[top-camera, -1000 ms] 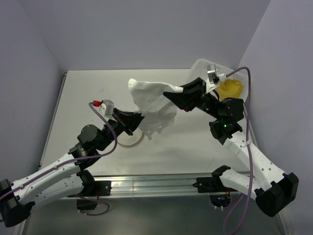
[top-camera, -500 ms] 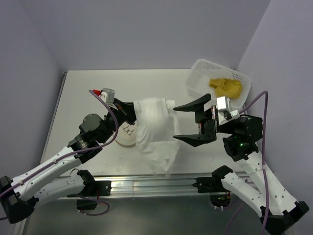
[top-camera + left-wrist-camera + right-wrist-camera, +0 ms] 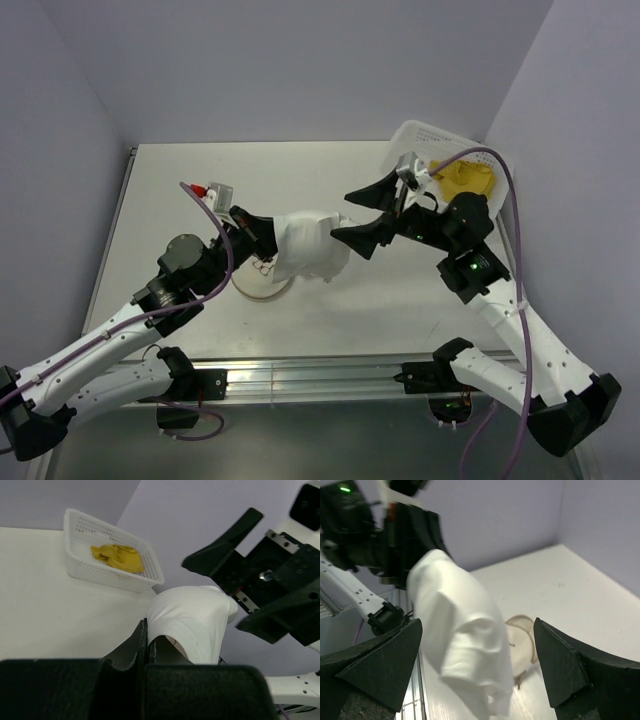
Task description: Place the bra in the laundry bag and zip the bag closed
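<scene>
The laundry bag (image 3: 308, 248), a crumpled cream-white mesh pouch, hangs above the table from my left gripper (image 3: 262, 232), which is shut on its left edge. A separate round thing (image 3: 262, 282) rests on the table beneath. In the left wrist view the bag (image 3: 192, 615) bulges just past the closed gripper (image 3: 146, 630). My right gripper (image 3: 345, 214) stands wide open at the bag's right side and holds nothing. In the right wrist view the bag (image 3: 460, 625) fills the space ahead of the spread gripper (image 3: 478, 622). The mustard-yellow bra (image 3: 468, 178) lies in the basket at the back right.
A white perforated plastic basket (image 3: 410, 135) stands at the table's far right corner against the wall; the left wrist view shows the basket (image 3: 115, 582) with the bra (image 3: 117, 557) inside. Purple walls close in behind and to the right.
My right gripper opened wide and let go of the bag. The bag dropped from being stretched high between both grippers and now hangs from the left one. The right arm pulled back, then returned.
</scene>
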{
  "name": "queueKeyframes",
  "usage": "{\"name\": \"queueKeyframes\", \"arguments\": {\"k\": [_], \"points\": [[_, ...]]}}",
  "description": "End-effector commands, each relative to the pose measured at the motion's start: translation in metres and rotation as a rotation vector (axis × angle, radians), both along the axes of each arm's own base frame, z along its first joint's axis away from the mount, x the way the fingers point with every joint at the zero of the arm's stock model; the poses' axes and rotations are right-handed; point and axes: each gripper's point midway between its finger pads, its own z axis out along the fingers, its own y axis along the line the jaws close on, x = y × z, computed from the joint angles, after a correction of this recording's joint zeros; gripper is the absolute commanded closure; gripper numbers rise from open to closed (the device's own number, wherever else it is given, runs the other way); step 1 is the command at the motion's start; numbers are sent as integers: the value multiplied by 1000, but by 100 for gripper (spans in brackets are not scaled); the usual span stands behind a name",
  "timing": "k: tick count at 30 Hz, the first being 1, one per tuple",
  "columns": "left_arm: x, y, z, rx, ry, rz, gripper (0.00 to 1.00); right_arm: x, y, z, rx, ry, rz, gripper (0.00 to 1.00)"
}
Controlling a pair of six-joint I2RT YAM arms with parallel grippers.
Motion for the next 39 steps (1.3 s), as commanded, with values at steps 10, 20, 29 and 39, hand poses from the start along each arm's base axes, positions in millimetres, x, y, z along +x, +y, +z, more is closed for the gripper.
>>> {"name": "queueKeyframes", "arguments": {"k": [10, 20, 29, 39], "points": [[-10, 1, 14, -47, 61, -38, 100, -4, 33, -40, -110, 159, 142, 0], [5, 4, 10, -18, 62, 19, 100, -17, 44, -76, -96, 295, 260, 0], [11, -2, 8, -14, 69, 20, 100, -28, 41, -69, -81, 267, 274, 0], [20, 5, 9, -38, 93, 80, 98, -10, 52, -92, -64, 341, 192, 39]]}}
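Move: The white bra hangs from the left gripper's closed fingers. Its middle is about 6 cm right of, 1 cm behind and 4 cm below the left hand, or from the open right hand some 6 cm left, 2 cm back and 7 cm lower. The left gripper is about 10 cm left of the right hand, level in reach, 3 cm lower. The laundry bag lies on the table around 20 cm left and 6 cm ahead of the right hand, nearly 40 cm down. Still pinching one end of the bra, the left hand sinks nearly 3 cm and tips slightly down. The open right hand drops about 10 cm and slides some 5 cm left around the bra's free end, its fingers tilting down roughly 20 degrees. Late on they start closing over the cloth, stopping about two thirds open. ##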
